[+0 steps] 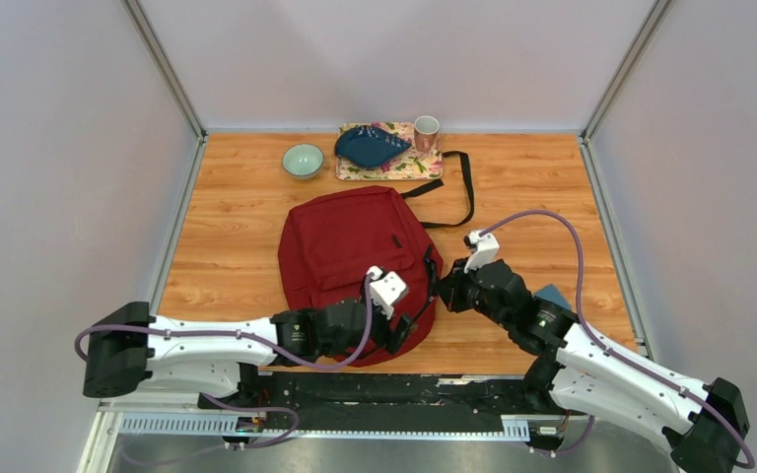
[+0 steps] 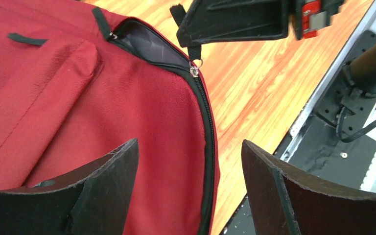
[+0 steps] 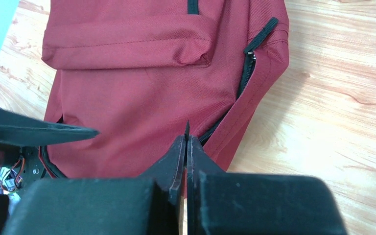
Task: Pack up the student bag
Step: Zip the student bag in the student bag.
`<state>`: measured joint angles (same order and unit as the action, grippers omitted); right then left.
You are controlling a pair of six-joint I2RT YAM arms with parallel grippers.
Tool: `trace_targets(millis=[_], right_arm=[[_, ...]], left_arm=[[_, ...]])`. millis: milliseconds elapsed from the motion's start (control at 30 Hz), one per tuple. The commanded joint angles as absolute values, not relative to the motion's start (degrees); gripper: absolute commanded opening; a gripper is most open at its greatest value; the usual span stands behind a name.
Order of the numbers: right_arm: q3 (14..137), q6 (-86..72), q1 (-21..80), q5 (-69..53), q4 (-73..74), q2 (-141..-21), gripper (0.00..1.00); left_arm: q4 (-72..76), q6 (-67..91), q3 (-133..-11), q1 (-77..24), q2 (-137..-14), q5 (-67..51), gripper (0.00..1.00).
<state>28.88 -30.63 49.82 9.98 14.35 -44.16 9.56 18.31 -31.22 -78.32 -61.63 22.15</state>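
Observation:
The student bag [image 1: 350,246] is a dark red backpack lying flat mid-table, with its black strap [image 1: 465,187] trailing toward the back. Its side zipper [image 2: 206,122] is parted at the top and shows grey lining [image 2: 147,43]. My left gripper [image 2: 190,142] hovers open over the bag's near right edge [image 1: 406,333], with nothing between its fingers. My right gripper [image 3: 186,137] is shut on the black zipper pull [image 2: 192,54] at the bag's right side [image 1: 438,291]. A thin tip of the pull [image 3: 186,128] pokes out above the closed fingertips.
At the back stand a pale green bowl [image 1: 303,160], a patterned tray [image 1: 424,166] carrying a dark blue item [image 1: 370,146], and a pink cup [image 1: 426,130]. A small blue object [image 1: 555,293] lies by the right arm. The metal rail [image 2: 323,93] runs along the table's near edge.

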Motion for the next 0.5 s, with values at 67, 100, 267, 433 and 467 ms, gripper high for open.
trace_targets(millis=[67,100,267,433,467], right_arm=[[29.0,-30.9,49.5,10.1,12.6,-41.6,0.0],[28.9,-30.8,49.5,9.9,12.7,-41.7,0.0],[28.6,-30.8,49.5,9.3,12.5,-41.6,0.0],[28.5,-30.6,49.5,9.7,12.0,-42.4,0.0],[28.6,-30.4,49.4,10.5,12.0,-42.8,0.0]], left_arm=[[15.0,16.3,-35.7,-74.6,-70.1,10.6,0.83],[15.6,16.5,-35.9,-74.3,-70.8,9.8,0.83],[19.5,18.5,-36.6,-71.5,-75.7,4.7,0.83],[19.8,19.2,-37.5,-70.6,-78.4,1.2,0.43],[19.3,19.6,-37.4,-70.6,-78.7,0.5,0.26]])
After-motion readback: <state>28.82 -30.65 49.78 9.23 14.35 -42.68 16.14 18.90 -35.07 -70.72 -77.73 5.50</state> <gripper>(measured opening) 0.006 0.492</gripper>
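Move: The zipped edge of the student bag, at the spot just below the zip slider, lies about 4 cm to the left hand's right, 1 cm ahead and 5 cm lower. From that hand the slider is some 5 cm ahead, 7 cm right and 4 cm down; the bag's middle is roughly 12 cm ahead, 8 cm left and 10 cm down. From the right hand, that edge spot lies about 6 cm back, 4 cm left and 4 cm below. Sinking about 5 cm and sliding some 4 cm to its right, the left hand brings its open fingers down astride the closed zip edge just short of the slider, tipping slightly downward, then starts to shut them around the edge. The right hand stays put, its shut fingers still holding the slider's black tab. ##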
